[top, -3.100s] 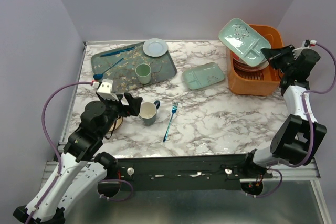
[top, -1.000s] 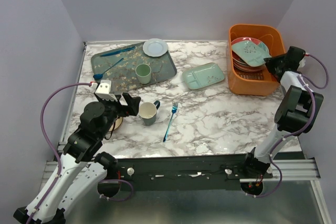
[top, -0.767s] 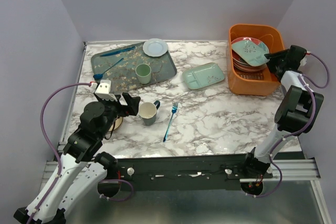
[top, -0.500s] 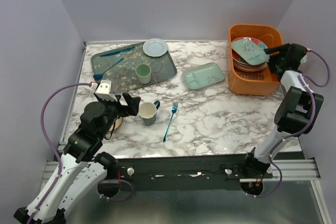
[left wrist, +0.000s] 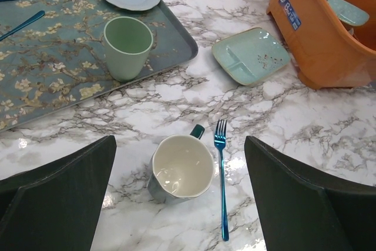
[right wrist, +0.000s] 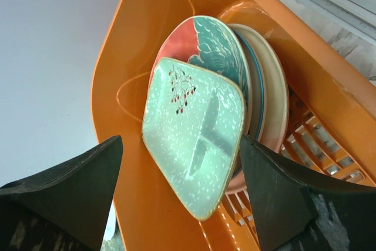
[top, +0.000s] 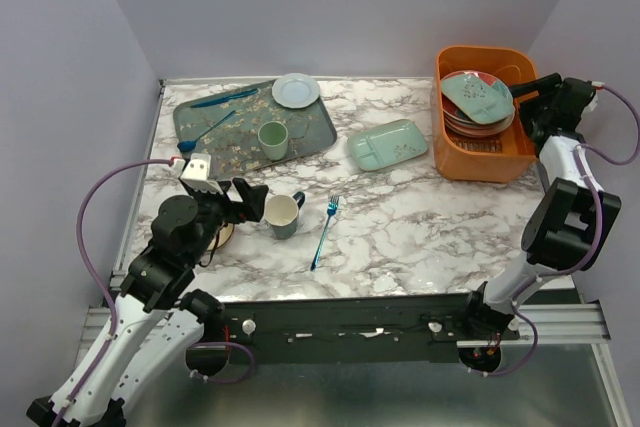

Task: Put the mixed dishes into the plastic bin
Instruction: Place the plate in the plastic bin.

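Note:
The orange plastic bin stands at the back right and holds a stack of plates on edge, a red and teal one in front. A pale-green divided dish leans against that stack. My right gripper is open just outside the bin's right rim, its fingers on either side of the dish and apart from it. A second pale-green divided dish lies flat on the table left of the bin. My left gripper hangs open above a dark mug with a cream inside.
A blue fork lies right of the mug. The dark floral tray at the back left carries a green cup, a small pale plate and blue cutlery. A tan rim peeks out under my left arm.
My right gripper has opened and let go of the pale-green dish, which now leans in the bin, and has drawn back a little to the right. The left arm is still.

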{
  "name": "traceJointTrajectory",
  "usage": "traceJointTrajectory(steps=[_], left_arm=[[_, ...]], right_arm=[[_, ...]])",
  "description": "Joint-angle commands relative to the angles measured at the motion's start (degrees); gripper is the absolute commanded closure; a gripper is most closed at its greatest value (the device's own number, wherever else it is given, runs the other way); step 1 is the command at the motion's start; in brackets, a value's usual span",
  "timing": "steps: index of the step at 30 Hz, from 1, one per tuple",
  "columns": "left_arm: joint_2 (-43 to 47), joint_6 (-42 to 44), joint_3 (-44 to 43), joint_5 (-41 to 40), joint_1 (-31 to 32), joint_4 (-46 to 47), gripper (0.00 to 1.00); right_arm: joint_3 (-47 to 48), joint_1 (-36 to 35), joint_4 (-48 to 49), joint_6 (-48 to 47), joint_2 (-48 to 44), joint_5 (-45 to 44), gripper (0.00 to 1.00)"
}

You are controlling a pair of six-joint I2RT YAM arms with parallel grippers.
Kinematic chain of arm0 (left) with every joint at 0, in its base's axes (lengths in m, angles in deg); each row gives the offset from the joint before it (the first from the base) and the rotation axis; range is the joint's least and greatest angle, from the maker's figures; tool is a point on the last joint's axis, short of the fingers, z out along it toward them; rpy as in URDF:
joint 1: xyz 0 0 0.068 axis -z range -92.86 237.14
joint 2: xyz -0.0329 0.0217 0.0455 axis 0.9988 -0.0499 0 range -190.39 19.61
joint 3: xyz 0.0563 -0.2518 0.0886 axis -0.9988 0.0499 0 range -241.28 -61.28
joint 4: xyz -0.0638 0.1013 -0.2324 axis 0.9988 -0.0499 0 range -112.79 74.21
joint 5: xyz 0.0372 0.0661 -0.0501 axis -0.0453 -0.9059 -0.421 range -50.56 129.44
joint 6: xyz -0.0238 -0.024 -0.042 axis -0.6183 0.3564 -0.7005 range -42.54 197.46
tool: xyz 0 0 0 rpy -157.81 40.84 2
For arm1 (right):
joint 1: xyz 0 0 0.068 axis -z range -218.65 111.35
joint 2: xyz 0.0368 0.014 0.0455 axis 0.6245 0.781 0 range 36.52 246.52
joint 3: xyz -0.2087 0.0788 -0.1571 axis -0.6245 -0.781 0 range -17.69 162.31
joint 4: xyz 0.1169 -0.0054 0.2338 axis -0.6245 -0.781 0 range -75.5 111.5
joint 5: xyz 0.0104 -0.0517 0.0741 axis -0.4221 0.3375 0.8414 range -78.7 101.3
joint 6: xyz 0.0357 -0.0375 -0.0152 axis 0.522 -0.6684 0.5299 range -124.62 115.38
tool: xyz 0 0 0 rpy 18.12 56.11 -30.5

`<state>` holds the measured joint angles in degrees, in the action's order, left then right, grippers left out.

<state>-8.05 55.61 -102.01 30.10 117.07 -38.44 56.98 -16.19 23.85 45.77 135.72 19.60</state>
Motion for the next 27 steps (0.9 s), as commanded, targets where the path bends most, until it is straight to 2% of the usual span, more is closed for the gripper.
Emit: traceJointTrajectory(steps=[1, 9, 12, 19, 22, 27], left_arm=[[0.0, 0.5, 0.5, 3.5, -0.7, 2.3, 0.01], [-2.6, -2.2, 0.7, 11.3, -1.5, 6.4, 0.01], [-3.9, -6.0, 2.1, 14.4, -1.5, 10.9, 0.01], [-11.3, -16.3, 2.9, 23.6, -1.5, 22.4, 0.01], [-16.1, -19.1, 1.6, 26.4, -1.4, 26.3, 0.01], [-25.8, -23.4, -2.2, 27.5, 0.8, 29.2, 0.01]], right_arm=[[-2.5, 0.0, -1.7, -3.2, -5.0, 0.3, 0.12], [-8.7, 0.1, 2.5, -8.4, -13.3, 9.6, 0.11], [-12.3, 0.1, 5.9, -11.3, -15.8, 16.6, 0.11], [-16.5, 0.4, 13.1, -17.3, -21.7, 45.0, 0.07], [-18.5, 0.4, 16.1, -17.0, -23.9, 53.2, 0.07], [-22.5, 0.4, 16.5, -19.9, -29.4, 60.6, 0.07]])
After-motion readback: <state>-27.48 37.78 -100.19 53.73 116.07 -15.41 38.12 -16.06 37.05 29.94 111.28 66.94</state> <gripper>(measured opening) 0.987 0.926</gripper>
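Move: The green plate still on the table lies about 35 cm to the right hand's left, 6 cm ahead and 16 cm below. The green plate already released in the bin is some 15 cm left of that hand, nearly level fore and aft, 8 cm below. From the left hand, the table plate is roughly 33 cm ahead, 37 cm right and 22 cm down; the mug stands 10 cm ahead and 8 cm right, the fork 9 cm ahead and 19 cm right. Draw the empty, open right gripper left, back and up off the dishes in the bin, about 16 cm left and 12 cm back, gathering speed, and swing it some 50 degrees counter-clockwise to face the table plate, fingers tipping up. Meanwhile bring the open left gripper right towards that plate, lastly a little forward, rolling its left side down and turning clockwise. ##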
